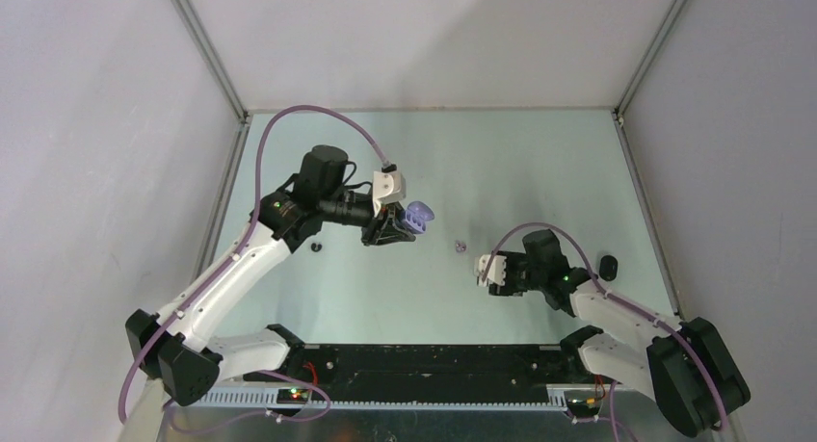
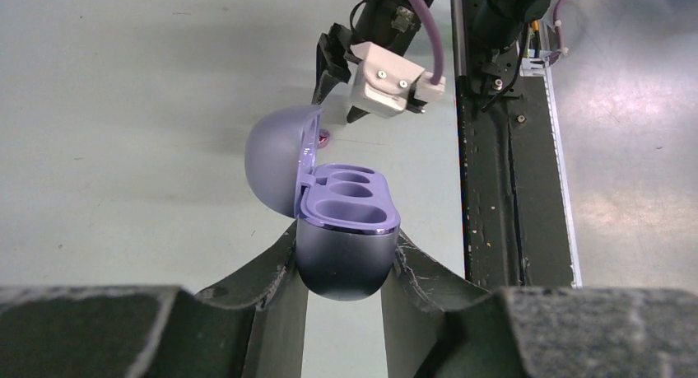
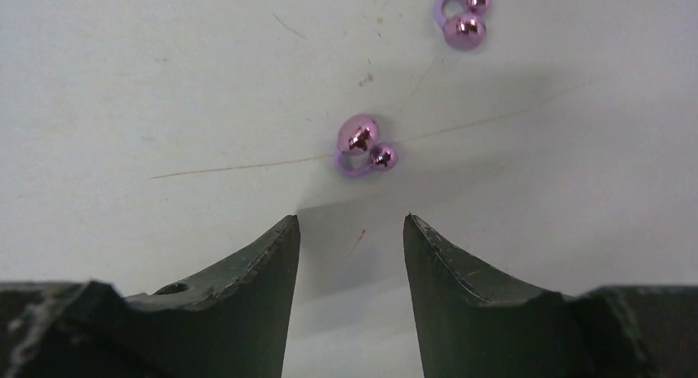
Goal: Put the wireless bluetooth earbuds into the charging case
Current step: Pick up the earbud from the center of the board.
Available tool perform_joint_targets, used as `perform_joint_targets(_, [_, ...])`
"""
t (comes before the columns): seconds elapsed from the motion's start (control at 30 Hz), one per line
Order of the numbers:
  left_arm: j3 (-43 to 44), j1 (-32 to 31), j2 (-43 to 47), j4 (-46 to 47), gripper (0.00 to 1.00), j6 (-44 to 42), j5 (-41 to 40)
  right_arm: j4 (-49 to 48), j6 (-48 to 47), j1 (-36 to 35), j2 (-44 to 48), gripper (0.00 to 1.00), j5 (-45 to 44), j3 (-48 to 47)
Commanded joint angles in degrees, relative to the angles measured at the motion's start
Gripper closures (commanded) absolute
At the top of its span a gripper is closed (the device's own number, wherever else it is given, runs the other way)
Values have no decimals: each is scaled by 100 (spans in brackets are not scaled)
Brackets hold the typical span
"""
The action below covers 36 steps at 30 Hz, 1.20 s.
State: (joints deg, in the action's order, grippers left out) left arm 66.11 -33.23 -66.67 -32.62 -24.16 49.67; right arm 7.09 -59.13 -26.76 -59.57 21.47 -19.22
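A pale purple charging case (image 2: 346, 246) is held above the table with its lid (image 2: 276, 160) swung open and both wells empty. My left gripper (image 2: 344, 271) is shut on its rounded base; from above the case (image 1: 419, 215) shows at the left gripper (image 1: 403, 226). Two pale purple earbuds lie on the table, one (image 3: 362, 143) just ahead of my right gripper (image 3: 351, 221) and one (image 3: 463, 20) farther off. From above only one shows, as a small speck (image 1: 461, 245). The right gripper (image 1: 479, 268) is open, with nothing between its fingers. A tiny black earbud-like item (image 1: 316, 247) lies under the left arm.
A black oval object (image 1: 608, 266) rests on the table to the right of the right arm. Grey walls with metal frame posts (image 1: 207, 52) enclose the pale green table (image 1: 520, 163). A black base rail (image 1: 434, 365) runs along the near edge.
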Motion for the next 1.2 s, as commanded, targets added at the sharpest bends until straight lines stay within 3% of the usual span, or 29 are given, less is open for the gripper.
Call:
perform_joint_targets(0.0, [12, 22, 137, 163, 98, 55, 34, -878, -909, -86, 32, 46, 431, 281])
perform_joint_targets(0.2, [-14, 19, 213, 172, 97, 50, -30, -1074, -1682, -126, 69, 47, 779, 633])
perform_joint_targets(0.5, [-27, 20, 250, 176, 96, 49, -75, -831, -1905, -174, -28, 65, 904, 630])
perform_joint_targets(0.97, [-45, 19, 247, 174, 96, 31, -86, -1048, -1993, -310, -508, 64, 752, 576])
perform_joint_targets(1.17, [-45, 20, 232, 164, 96, 26, -97, -953, -1986, -311, -503, 69, 720, 558])
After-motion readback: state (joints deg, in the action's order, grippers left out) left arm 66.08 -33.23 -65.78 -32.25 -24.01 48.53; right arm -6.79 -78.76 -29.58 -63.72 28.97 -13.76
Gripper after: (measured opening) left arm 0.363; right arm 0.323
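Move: The nearer pink earbud lies on the board about 4 cm to the left of my right hand, level with it fore-and-aft and roughly 1 cm below. The other pink earbud lies about 5 cm farther out and 5 cm farther left than that one. The open charging case in my left hand is some 18 cm left of my right hand, 3 cm back and 24 cm up. From my left hand, the nearer earbud is about 14 cm right, 3 cm ahead and 25 cm down. I slide my right hand about 3.5 cm left, staying low over the board, to bring the fingertips around the nearer pink earbud. On the way I swing the wrist some 20 degrees counter-clockwise, let the fingers point less steeply down, and narrow their gap by more than a third, without yet shutting on it. My left hand keeps the open case up where it is. ##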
